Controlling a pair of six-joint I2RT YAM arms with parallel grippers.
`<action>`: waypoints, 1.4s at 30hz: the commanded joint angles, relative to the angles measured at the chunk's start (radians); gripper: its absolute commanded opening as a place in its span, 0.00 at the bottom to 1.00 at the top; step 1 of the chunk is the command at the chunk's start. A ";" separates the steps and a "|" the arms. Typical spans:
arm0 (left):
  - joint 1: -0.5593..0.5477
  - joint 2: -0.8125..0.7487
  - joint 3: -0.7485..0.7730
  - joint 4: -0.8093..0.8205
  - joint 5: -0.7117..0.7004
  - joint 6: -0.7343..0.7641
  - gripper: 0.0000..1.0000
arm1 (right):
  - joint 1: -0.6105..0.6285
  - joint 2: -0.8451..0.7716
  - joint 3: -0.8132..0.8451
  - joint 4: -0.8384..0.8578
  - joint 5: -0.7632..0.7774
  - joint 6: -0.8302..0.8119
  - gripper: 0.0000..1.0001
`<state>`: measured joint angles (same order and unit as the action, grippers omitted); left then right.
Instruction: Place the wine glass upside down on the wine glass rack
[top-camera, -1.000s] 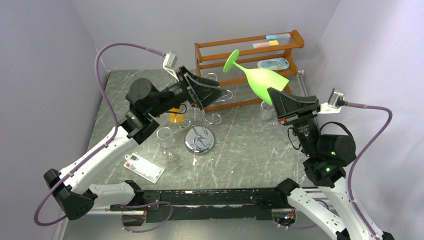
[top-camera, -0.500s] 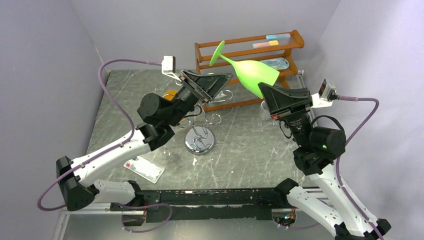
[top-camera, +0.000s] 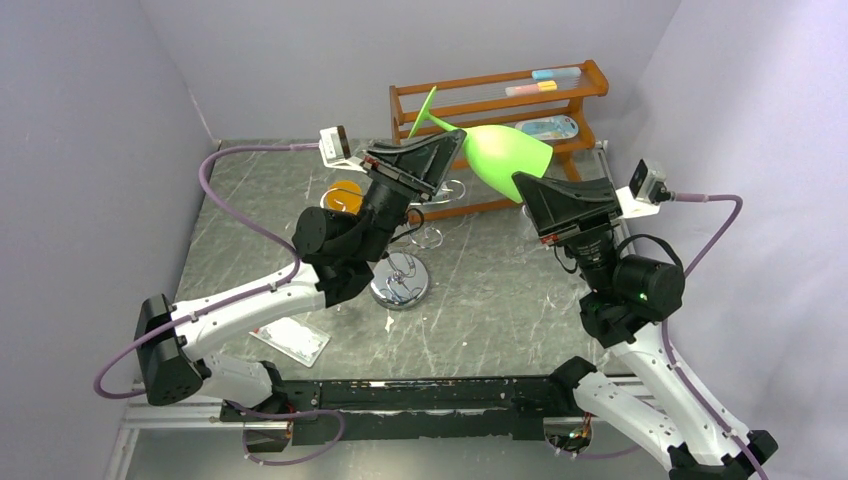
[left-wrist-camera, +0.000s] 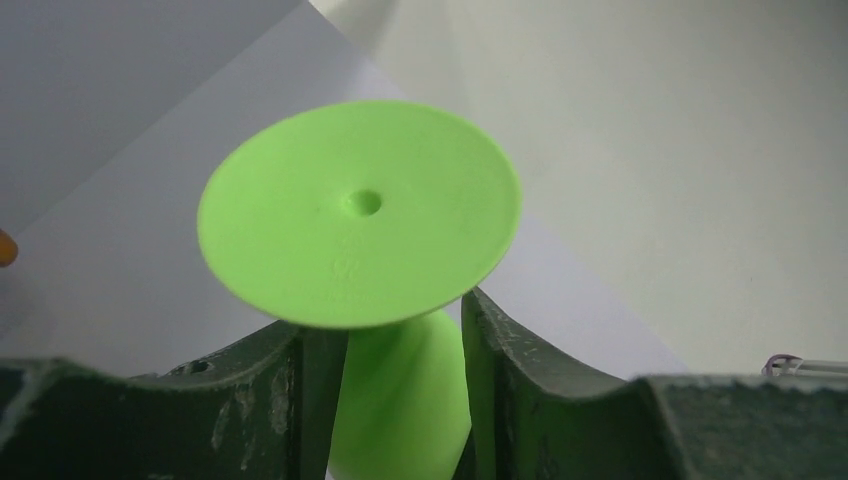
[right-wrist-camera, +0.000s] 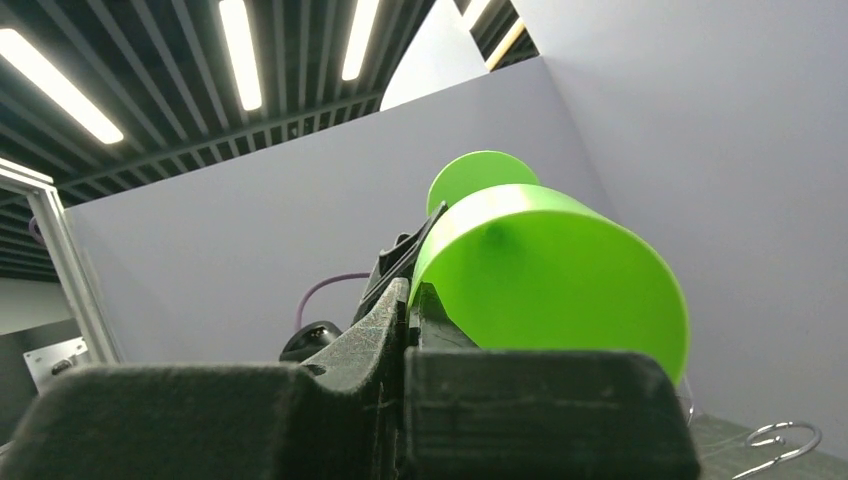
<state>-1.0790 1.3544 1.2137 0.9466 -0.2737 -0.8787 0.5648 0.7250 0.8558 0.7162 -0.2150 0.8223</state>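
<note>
A bright green wine glass (top-camera: 505, 150) hangs tilted in the air in front of the shelf, foot to the upper left. My right gripper (top-camera: 525, 185) is shut on the rim of its bowl (right-wrist-camera: 560, 280). My left gripper (top-camera: 452, 142) reaches in from the left, its jaws apart on either side of the glass just below the round foot (left-wrist-camera: 360, 215); in the left wrist view the stem is hidden behind that foot. The wine glass rack (top-camera: 399, 281), a chrome stand with a domed base, stands on the table below the left arm, and one curled hook (right-wrist-camera: 780, 438) shows in the right wrist view.
A brown wooden three-tier shelf (top-camera: 415, 100) stands at the back of the table. An orange object (top-camera: 347, 192) sits at the back left. A white card (top-camera: 290, 338) lies near the front left. Grey walls close in on both sides.
The right arm has swung the glass left and slightly up toward the left arm. The left arm has risen and reached right, and its jaws have narrowed around the glass below the foot.
</note>
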 joint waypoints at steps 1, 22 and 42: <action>-0.012 0.013 0.011 0.167 -0.077 0.054 0.49 | 0.005 -0.004 -0.034 0.013 -0.030 0.025 0.00; -0.015 0.026 0.091 0.142 0.038 0.459 0.05 | 0.004 -0.140 -0.004 -0.390 0.235 -0.115 0.81; -0.019 -0.014 0.133 -0.514 0.549 1.176 0.05 | 0.003 -0.035 0.407 -0.924 -0.006 -0.186 0.90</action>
<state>-1.0885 1.3445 1.3193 0.5621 0.1833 0.1284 0.5648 0.6659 1.2312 -0.1184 -0.0475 0.5880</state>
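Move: The stem of the wine glass lies almost between the half-open fingers of my left hand, about 1 cm ahead, 1 cm left and 1 cm up. The bowl is some 5 cm right of that hand, 2 back and 1 down; the foot is about 4 cm left, 2 ahead and 3 up. The rack's arms are roughly 8 cm ahead, 8 left and 27 below. My right hand, holding the rim, has the stem about 5 cm ahead, 8 left and 3 up. I ease my left hand about 1 cm forward onto the stem and pinch it while my right hand still holds the rim. Then I open my right fingers wide and drop that hand down, forward and right off the bowl, before it swings back up and partly left. My left hand lifts slightly, then rolls some 65 degrees, foot uppermost, going back, right and down. ##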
